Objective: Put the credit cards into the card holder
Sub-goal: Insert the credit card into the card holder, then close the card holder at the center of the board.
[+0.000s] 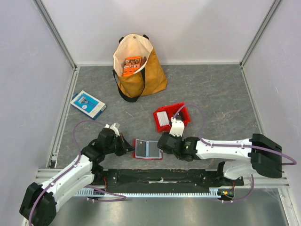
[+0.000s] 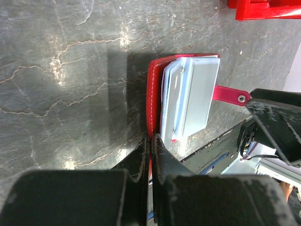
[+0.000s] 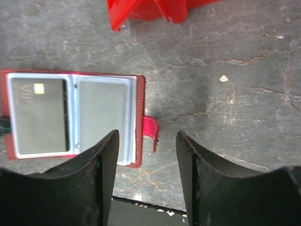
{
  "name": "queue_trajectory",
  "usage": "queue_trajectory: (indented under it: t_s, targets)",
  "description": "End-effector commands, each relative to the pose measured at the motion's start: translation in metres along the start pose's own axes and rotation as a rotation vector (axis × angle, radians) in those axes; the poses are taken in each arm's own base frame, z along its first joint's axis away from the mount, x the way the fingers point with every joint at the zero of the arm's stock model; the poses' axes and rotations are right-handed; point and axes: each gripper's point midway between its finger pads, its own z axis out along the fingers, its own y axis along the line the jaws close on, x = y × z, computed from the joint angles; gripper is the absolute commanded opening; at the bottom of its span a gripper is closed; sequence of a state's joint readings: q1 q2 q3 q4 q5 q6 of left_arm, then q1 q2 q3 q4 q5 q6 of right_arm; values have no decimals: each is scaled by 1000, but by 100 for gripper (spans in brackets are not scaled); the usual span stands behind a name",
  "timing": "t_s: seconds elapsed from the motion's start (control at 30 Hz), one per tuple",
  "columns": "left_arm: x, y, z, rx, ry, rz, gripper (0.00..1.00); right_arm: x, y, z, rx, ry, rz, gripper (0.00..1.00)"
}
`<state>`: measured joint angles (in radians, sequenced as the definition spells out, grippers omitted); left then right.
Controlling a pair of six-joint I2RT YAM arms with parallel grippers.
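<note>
The card holder [image 1: 147, 149] lies open on the table, a red wallet [image 3: 140, 117] with clear pockets and a snap tab [image 3: 150, 132]. A dark grey credit card [image 3: 40, 117] marked VIP sits in its left pocket. The right pocket [image 3: 101, 117] shows a pale grey face, and I cannot tell if that is a card. My left gripper [image 2: 151, 139] is shut on the wallet's [image 2: 154, 80] red edge. My right gripper [image 3: 146, 141] is open over the wallet's tab side, with nothing between its fingers. White cards [image 1: 163, 118] lie in the red bin.
The red bin [image 1: 181, 113] stands just behind the wallet. A mustard tote bag [image 1: 141, 77] holding an orange packet [image 1: 132, 65] stands at the back. A blue-and-white flat box [image 1: 88, 104] lies at the left. The black base rail [image 1: 160, 176] runs along the near edge.
</note>
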<state>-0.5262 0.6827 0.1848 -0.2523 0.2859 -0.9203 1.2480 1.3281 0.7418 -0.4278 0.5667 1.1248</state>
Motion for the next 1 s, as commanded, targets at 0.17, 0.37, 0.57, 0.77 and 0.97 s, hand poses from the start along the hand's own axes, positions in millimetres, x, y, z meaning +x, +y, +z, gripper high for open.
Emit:
queue_trajectory:
  t_s: [0.17,0.37,0.57,0.77,0.97]
  targets:
    - [-9,-19,-5,41,-4,71,2,5,-12,16,61,8,13,45]
    - [-9,-18,-5,39,-5,69,2,9,-11,16,33,26,18,29]
    - [-10,-21,-5,42,-3,71,2,12,-10,17,15,39,20,9]
    - [-16,-36,-9,74,2,98,2,14,5,18,-55,54,20,0]
    - [-25,-53,-10,76,22,135,2,15,18,18,-127,55,56,0]
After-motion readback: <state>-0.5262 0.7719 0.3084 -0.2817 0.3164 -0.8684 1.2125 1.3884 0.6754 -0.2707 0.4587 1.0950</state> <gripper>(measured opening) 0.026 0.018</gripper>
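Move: The holder's closing strap, on its right edge, lies almost straight below the open right fingers, about 3 cm down. The open card holder's middle is roughly 9 cm to that hand's left, level fore and aft and some 4 cm lower; the red box is about 18 cm ahead and 4 cm to the right, 3 cm lower. The left fingers already hold the holder's left edge, with the strap some 17 cm to their right, 2 cm ahead and 1 cm lower. The right fingers shut on the card holder's strap, pinching it at the right edge: the hand sinks about 3 cm with a slight drift right, closes from wide to shut, then eases some 2 cm left towards the holder. The left hand keeps its pinch on the left edge, nearly still at first, and at the end lifts it 2–3 cm, with a little right and forward. ##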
